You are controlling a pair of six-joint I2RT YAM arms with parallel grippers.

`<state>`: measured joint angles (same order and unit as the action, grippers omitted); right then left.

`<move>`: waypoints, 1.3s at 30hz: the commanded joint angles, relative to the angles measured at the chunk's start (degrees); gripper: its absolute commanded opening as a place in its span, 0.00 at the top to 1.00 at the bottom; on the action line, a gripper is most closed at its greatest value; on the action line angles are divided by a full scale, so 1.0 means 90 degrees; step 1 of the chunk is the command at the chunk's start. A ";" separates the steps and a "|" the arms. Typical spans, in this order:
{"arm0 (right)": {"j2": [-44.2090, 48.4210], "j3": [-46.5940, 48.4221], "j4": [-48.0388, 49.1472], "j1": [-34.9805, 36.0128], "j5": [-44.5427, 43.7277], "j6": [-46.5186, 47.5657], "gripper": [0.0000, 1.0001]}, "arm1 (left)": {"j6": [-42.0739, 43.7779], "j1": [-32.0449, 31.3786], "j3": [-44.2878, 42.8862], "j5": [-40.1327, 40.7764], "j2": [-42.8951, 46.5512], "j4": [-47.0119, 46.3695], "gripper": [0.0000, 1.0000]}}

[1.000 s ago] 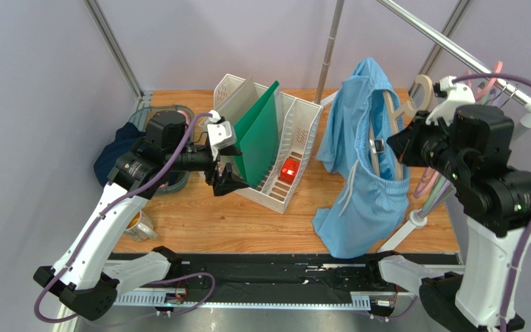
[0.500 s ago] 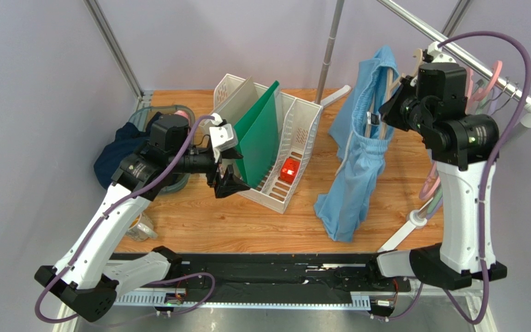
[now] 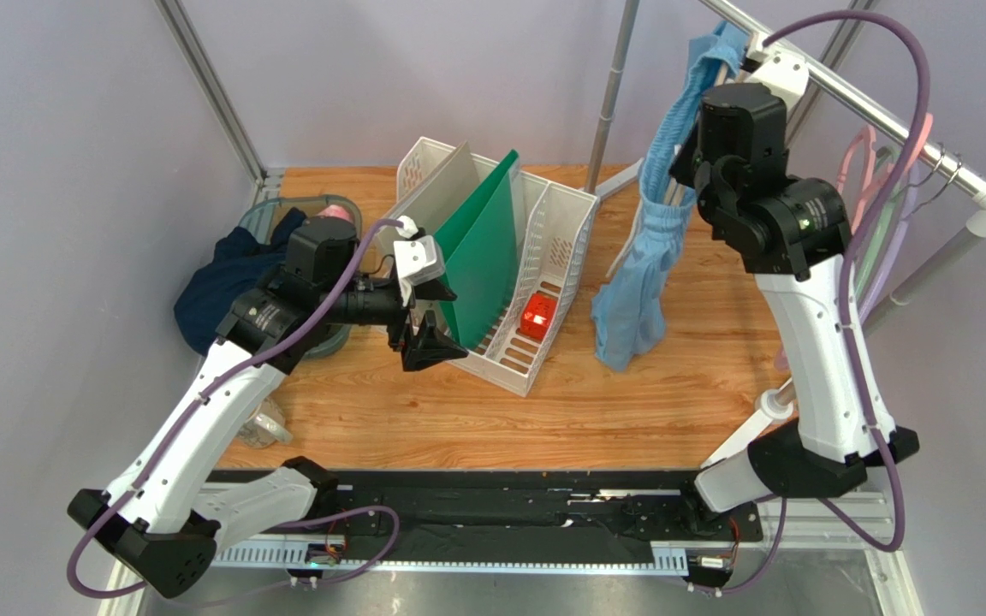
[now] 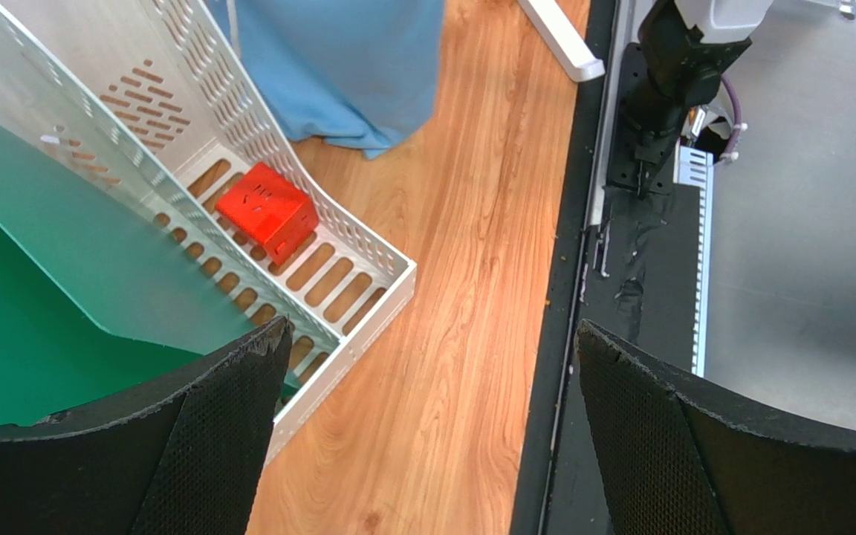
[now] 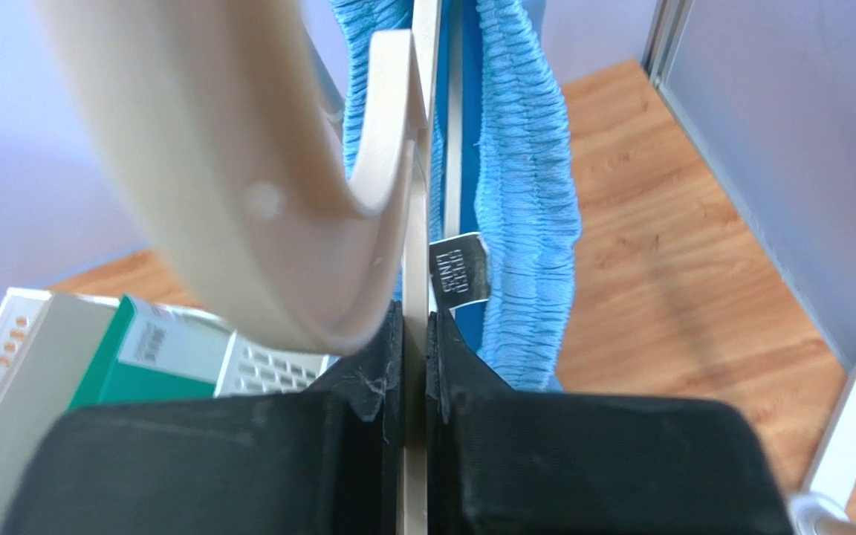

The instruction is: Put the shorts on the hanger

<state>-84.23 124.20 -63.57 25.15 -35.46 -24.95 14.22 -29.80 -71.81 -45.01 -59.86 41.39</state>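
Note:
The light blue shorts [image 3: 633, 289] hang in a long narrow drape from high at the back right, their hem low over the wooden table. My right gripper [image 3: 698, 161] is raised just below the metal rail. In the right wrist view that gripper [image 5: 416, 323] is shut on the thin edge of the pale beige hanger [image 5: 287, 223]. The thick hook curves up at the left, and the gathered waistband of the shorts [image 5: 522, 201] drapes just beyond the fingers. My left gripper [image 3: 424, 331] stands open and empty by the white file rack, over bare table [image 4: 427, 340].
The white file rack [image 3: 550, 257] holds a green folder [image 3: 479, 250] and a red block [image 3: 537, 315]. A dark navy garment [image 3: 222, 276] lies at the left. The metal rail [image 3: 845, 96] carries thin pink, green and purple hangers [image 3: 890, 180] at the right.
My right arm has risen and swung left and back toward the rail, carrying the hanger and shorts up with it. The shorts now hang narrower. The left arm has hardly moved.

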 commanded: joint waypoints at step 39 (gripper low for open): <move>-0.2985 0.2001 0.4446 -0.0196 -0.2370 0.1074 1.00 | 0.1399 0.0255 -0.0566 -0.0799 -0.0048 0.1974 0.01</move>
<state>-111.74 139.44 -32.64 25.26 -57.60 -14.04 24.47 -27.90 -74.11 -50.48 -60.36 57.28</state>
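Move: My right hand holds the wooden hanger with the blue shorts on it. The stretch of rail it is going to lies about 18 cm ahead and 4 cm to its right, a few cm higher. The pink hanger hangs some 16 cm to its right and 2 cm nearer me; the white basket stands on the table roughly 32 cm to its left and 7 cm farther out, about 40 cm lower. From my left hand, that rail stretch is some 34 cm ahead, 43 cm right and 17 cm higher. Keeping the wooden hanger pinched, I carry it and the shorts about 15 cm forward with my right hand towards the rail, quickly at first, then easing. On the way the wrist turns some 20 degrees clockwise and lifts the fingertips about 15 degrees, bringing them close to level. My empty left hand stays open and draws back about 3 cm, sinking slightly. ##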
